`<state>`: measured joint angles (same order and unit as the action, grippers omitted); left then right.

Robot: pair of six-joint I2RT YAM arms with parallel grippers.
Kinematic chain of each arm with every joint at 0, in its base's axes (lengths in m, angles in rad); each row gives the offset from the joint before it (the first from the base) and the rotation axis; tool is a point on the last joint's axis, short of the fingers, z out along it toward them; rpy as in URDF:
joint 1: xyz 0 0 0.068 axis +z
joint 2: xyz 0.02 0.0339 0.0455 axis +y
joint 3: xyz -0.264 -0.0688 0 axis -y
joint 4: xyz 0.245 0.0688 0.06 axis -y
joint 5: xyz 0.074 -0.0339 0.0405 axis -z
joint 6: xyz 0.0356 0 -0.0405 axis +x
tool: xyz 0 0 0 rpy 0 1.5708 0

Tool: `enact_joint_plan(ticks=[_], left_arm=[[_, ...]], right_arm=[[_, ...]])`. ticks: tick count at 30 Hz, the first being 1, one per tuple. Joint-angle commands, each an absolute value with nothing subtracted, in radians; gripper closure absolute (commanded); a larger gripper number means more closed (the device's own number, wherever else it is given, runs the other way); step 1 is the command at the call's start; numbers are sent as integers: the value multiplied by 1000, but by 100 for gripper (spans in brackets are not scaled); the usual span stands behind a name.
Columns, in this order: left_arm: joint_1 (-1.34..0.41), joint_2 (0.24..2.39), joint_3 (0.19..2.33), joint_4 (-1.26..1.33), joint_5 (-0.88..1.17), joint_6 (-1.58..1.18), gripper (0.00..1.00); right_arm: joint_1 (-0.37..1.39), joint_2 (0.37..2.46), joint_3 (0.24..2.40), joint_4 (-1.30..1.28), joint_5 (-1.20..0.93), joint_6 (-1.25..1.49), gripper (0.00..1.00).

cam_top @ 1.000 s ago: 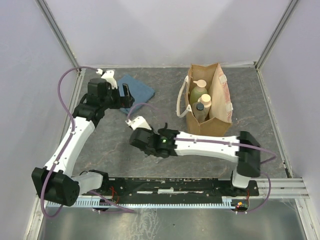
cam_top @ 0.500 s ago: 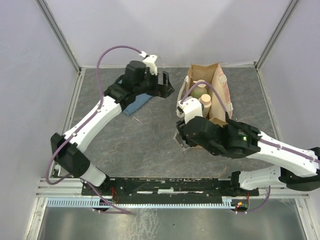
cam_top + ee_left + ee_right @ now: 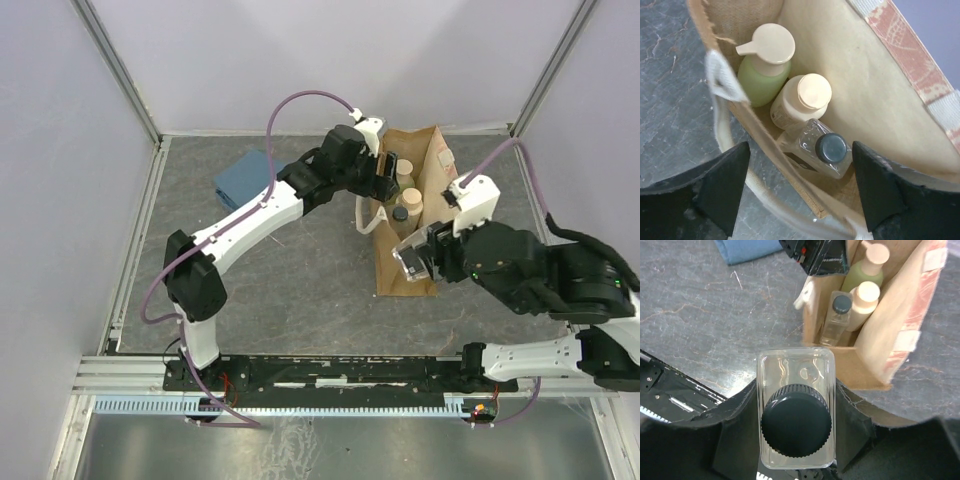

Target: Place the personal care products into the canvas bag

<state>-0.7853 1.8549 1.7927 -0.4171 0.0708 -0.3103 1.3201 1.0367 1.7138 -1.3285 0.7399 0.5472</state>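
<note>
The canvas bag (image 3: 441, 188) stands at the back right of the table, its mouth open. Inside it are a pale green pump bottle (image 3: 762, 75), a cream cylindrical bottle (image 3: 802, 100) and a clear dark-capped bottle (image 3: 822, 150). My left gripper (image 3: 385, 178) is open over the bag's left rim, one finger (image 3: 725, 180) outside the bag and the other over its inside. My right gripper (image 3: 418, 258) hovers above the bag's near end, shut on a second clear rectangular bottle (image 3: 796, 415) with a dark cap. That bottle fills the gap between the jaws.
A folded blue cloth (image 3: 243, 178) lies at the back left of the table. The bag's cream strap handle (image 3: 364, 212) hangs down its left side, next to my left fingers. Grey walls and a metal frame enclose the table.
My left arm has swung right from the blue cloth to the bag's left rim. My right arm has carried the clear bottle from the middle of the table to the bag's near end.
</note>
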Motion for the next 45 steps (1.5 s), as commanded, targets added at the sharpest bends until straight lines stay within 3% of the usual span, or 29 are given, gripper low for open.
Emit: enact_joint_plan(ticks=[1, 5, 8, 9, 26, 34, 45], left_arm=[[-792, 1893, 1866, -397, 15, -304, 25], [-796, 1885, 1841, -409, -16, -291, 72], [-795, 1855, 1807, -415, -44, -286, 94], [-795, 1842, 1793, -416, -52, -284, 97], [-796, 1604, 1674, -521, -181, -204, 97], [-783, 1532, 1627, -555, -240, -182, 97], [-663, 1400, 1522, -589, -203, -176, 97]], right_arm=[[1322, 1033, 1852, -1302, 854, 505, 100], [1322, 1035, 1923, -1300, 886, 442, 100], [1322, 1035, 1960, -1297, 952, 394, 100], [1322, 1035, 1972, -1293, 970, 377, 100], [1312, 1093, 1875, -1198, 1053, 284, 100], [1144, 1234, 1809, -1074, 763, 284, 100], [1006, 1403, 2043, -1035, 586, 142, 100]])
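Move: The canvas bag's left rim lies right at the left hand's open fingers, about 1 cm ahead and 2 cm below. Inside the bag, from the left hand, the black-capped bottle sits some 7 cm right and 3 cm back, the white bottle 9 cm right and 1 cm ahead, the pump bottle 7 cm right and 6 cm ahead, all roughly 16 cm lower. From the right hand, already holding a clear bottle, the bag's mouth is about 15 cm ahead, 2 cm right and 14 cm below. Left hand pinches bag rim, drags about 14 cm left; right rises rightward, then swings bottle forward-left towards bag. ##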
